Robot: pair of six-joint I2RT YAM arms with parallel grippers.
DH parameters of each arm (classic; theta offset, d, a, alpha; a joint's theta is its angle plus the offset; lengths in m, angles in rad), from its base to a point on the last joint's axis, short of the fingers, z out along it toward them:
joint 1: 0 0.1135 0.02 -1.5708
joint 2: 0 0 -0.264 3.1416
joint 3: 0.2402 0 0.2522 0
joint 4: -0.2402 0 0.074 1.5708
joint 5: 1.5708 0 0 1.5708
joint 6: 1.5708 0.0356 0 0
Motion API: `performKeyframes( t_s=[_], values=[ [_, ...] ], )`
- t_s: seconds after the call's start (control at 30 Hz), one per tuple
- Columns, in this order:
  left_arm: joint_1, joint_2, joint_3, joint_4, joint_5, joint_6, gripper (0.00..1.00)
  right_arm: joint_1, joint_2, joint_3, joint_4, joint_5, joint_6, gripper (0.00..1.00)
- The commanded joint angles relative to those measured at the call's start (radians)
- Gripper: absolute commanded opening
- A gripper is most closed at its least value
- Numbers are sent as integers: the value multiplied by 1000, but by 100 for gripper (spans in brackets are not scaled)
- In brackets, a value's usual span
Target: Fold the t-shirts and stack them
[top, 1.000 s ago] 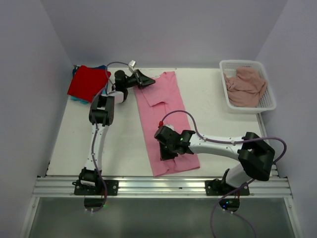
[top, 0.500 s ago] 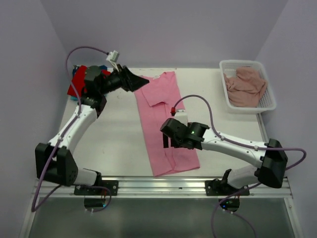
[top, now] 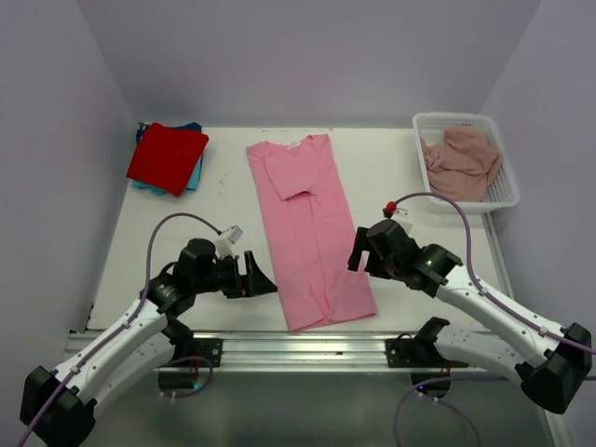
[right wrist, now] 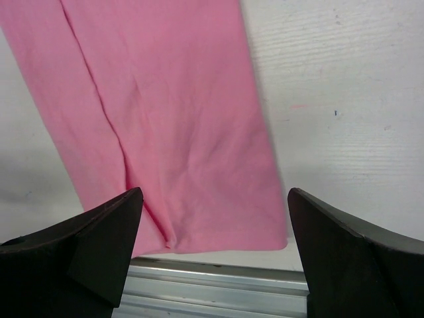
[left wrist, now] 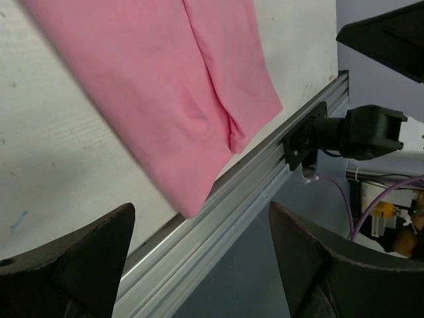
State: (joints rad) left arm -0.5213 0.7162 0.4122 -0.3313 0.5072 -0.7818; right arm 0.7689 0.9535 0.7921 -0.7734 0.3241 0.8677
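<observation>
A bright pink t-shirt (top: 307,233) lies folded into a long strip down the middle of the table, its hem at the front edge (left wrist: 165,86) (right wrist: 179,119). A red t-shirt (top: 168,156) lies folded on a teal-blue one (top: 195,173) at the far left corner. A dusty-pink t-shirt (top: 461,163) is bunched in the basket. My left gripper (top: 264,277) (left wrist: 202,212) hangs open just left of the strip's near end, holding nothing. To the right of the strip, the right gripper (top: 358,251) (right wrist: 215,192) is open and empty above its near right corner.
A white mesh basket (top: 511,191) stands at the far right corner. An aluminium rail (top: 298,349) (left wrist: 252,192) (right wrist: 218,291) runs along the table's front edge. Purple walls close in the left, back and right sides.
Both grippers opened and let go of the pink shirt. The left arm swung from the collar end back to the front left. The right arm drew off the shirt to the right.
</observation>
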Motion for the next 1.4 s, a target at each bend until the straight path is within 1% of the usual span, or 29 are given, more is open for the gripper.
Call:
performKeyframes(
  t_s=[0.0, 0.03, 0.13, 0.17, 0.23, 0.27, 0.37, 0.43, 0.47, 0.5, 0.53, 0.73, 0.8, 0.9, 1.0, 1.07, 1.1, 1.17, 1.2, 1.27, 1.3, 1.37],
  values=[
    [-71, -52, -44, -22, -76, -154, 86, -22, -2, -7, 62, -54, -16, 95],
    [-86, -52, -61, -15, -97, -172, 86, -29, 4, -11, 62, -60, -10, 95],
    [-181, -31, -93, 20, -148, -244, 86, -80, 8, -42, 71, -129, 8, 95],
    [-237, -8, -104, 38, -183, -266, 86, -95, 5, -54, 78, -172, 14, 95],
    [-302, 15, -137, 106, -240, -336, 86, -141, -8, -95, 98, -210, 25, 94],
    [-363, 41, -147, 148, -262, -374, 85, -170, -16, -108, 102, -239, 34, 94],
    [-448, 89, -153, 161, -341, -408, 85, -216, -53, -148, 112, -279, 39, 92],
    [-477, 100, -167, 175, -380, -436, 83, -233, -70, -174, 118, -315, 45, 89],
    [-483, 107, -177, 190, -386, -450, 82, -252, -82, -185, 128, -321, 50, 88],
    [-490, 115, -188, 224, -391, -474, 81, -260, -84, -209, 138, -373, 51, 86],
    [-503, 129, -203, 236, -406, -487, 80, -278, -85, -218, 151, -390, 59, 86],
    [-568, 209, -208, 284, -482, -551, 78, -301, -79, -321, 266, -549, 111, 77],
    [-580, 233, -205, 314, -499, -573, 77, -304, -79, -347, 283, -571, 119, 75],
    [-603, 298, -190, 386, -503, -591, 75, -303, -110, -355, 255, -563, 110, 75],
    [-631, 368, -164, 402, -503, -597, 74, -303, -145, -343, 221, -542, 97, 74],
    [-637, 379, -153, 399, -503, -600, 73, -303, -157, -324, 198, -516, 88, 74],
    [-641, 382, -154, 399, -528, -605, 70, -303, -163, -317, 168, -501, 85, 74],
    [-643, 376, -162, 399, -533, -617, 67, -304, -183, -300, 140, -458, 76, 74],
    [-646, 374, -167, 402, -535, -620, 63, -304, -188, -295, 117, -445, 74, 74],
    [-646, 367, -174, 405, -536, -629, 60, -304, -196, -295, 100, -432, 76, 74],
    [-649, 365, -177, 406, -539, -631, 55, -304, -194, -298, 88, -424, 76, 74],
    [-651, 362, -181, 411, -544, -639, 49, -304, -194, -304, 77, -415, 83, 73]
  ],
)
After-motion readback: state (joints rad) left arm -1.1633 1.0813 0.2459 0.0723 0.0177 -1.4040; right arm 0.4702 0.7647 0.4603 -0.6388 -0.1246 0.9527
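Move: The hem corner nearest the left hand lies about 9 cm back, 7 cm to its right and 11 cm below it, with the pink t-shirt's other hem corner some 21 cm farther right and 4 cm farther out than that one. From the right hand, its own hem corner is about 10 cm back, 1 cm left and 11 cm down. The crease end at mid-hem sits some 12 cm left and 12 cm back of the right hand, also on the table. The left hand sinks about 9 cm while drawing back some 7 cm to the pink t-shirt's near left hem corner, then slides a further 4 cm or so right, low over the table, fingers tipped more steeply down and half closing around the corner without a pinch yet. The right hand, still empty, drops nearly 8 cm and comes back 4 cm towards the right hem corner, its left side rolling up about 20 degrees and its fingers narrowing a little, then lifts 1 to 2 cm and hovers. ##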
